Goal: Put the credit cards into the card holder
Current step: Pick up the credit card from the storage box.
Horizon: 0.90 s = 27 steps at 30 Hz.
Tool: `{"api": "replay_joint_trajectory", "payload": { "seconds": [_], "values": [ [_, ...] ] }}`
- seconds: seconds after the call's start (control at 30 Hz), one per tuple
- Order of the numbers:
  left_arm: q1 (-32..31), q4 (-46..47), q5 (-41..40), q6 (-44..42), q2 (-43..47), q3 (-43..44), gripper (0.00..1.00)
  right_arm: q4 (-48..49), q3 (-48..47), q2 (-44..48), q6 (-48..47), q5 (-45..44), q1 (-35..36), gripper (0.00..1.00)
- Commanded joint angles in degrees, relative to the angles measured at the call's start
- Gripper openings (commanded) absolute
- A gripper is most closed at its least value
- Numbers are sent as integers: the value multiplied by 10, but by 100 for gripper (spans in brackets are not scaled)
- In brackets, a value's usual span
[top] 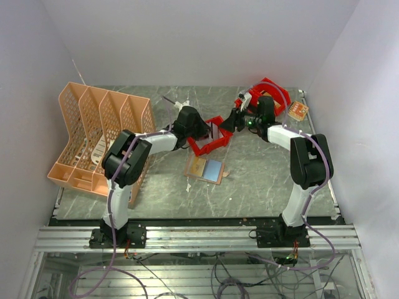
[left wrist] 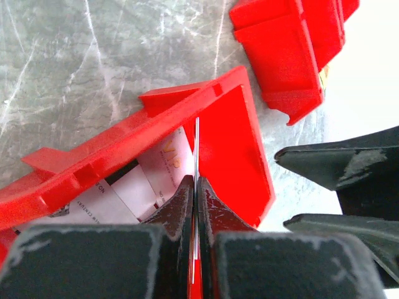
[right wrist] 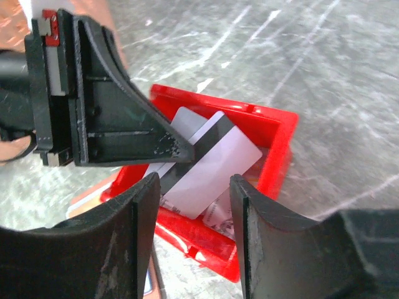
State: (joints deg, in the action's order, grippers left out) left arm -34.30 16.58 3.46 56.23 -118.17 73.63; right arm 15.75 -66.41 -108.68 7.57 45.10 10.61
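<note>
My left gripper reaches into a red bin and is shut on a whitish-grey credit card with a dark stripe. In the left wrist view that card shows edge-on between the closed fingertips of the left gripper. More pale cards lie in the bin. My right gripper hovers open just beside the bin, its fingers apart and empty. The card holder lies open on the table in front of the bin, with a light blue card on it.
A second red bin stands at the back right, with a small orange object beside it. A peach mesh file rack fills the left side. White walls close in the grey marbled table.
</note>
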Motion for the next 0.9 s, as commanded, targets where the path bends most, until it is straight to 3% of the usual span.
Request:
{"api": "replay_joint_trajectory", "payload": {
  "seconds": [0.0, 0.17, 0.67, 0.77, 0.87],
  "values": [
    [3, 30, -9, -61, 46, -26, 7, -3, -20, 5, -35, 104, -1, 51],
    [6, 62, 15, -141, 59, -46, 7, -23, -32, 7, -60, 125, -2, 57],
    [10, 286, 109, -420, 131, -163, 7, -127, -129, -26, -171, 176, 1, 78],
    [10, 356, 134, -465, 138, -196, 7, -165, -146, -31, -249, 195, 4, 84],
    [10, 386, 161, -502, 138, -208, 7, -269, -180, -44, -411, 238, 5, 86]
  ]
}}
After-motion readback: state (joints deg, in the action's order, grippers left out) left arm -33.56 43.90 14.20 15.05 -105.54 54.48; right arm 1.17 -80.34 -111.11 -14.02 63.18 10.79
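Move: A card is already pinched in my left fingertips, low over the red storage box, whose middle is about 2 cm back and 5 below my left hand. From that hand, the open card holder lies some 16 cm back and 2 to the left, about 8 below. From my half-open right hand, that card is roughly 4 cm left, 2 back and 5 below, while the red bins sit about 11 ahead and 16 right. My left hand keeps its pinch and draws the card up out of the storage box, about 6 cm up, easing back and slightly left, while the wrist rolls some 45 degrees clockwise, seen from behind the hand, and the fingers rise towards level. My right hand backs off left, then rises to about 5 cm higher, swinging its fingers to point more leftward and spreading them nearly wide beside the card. ##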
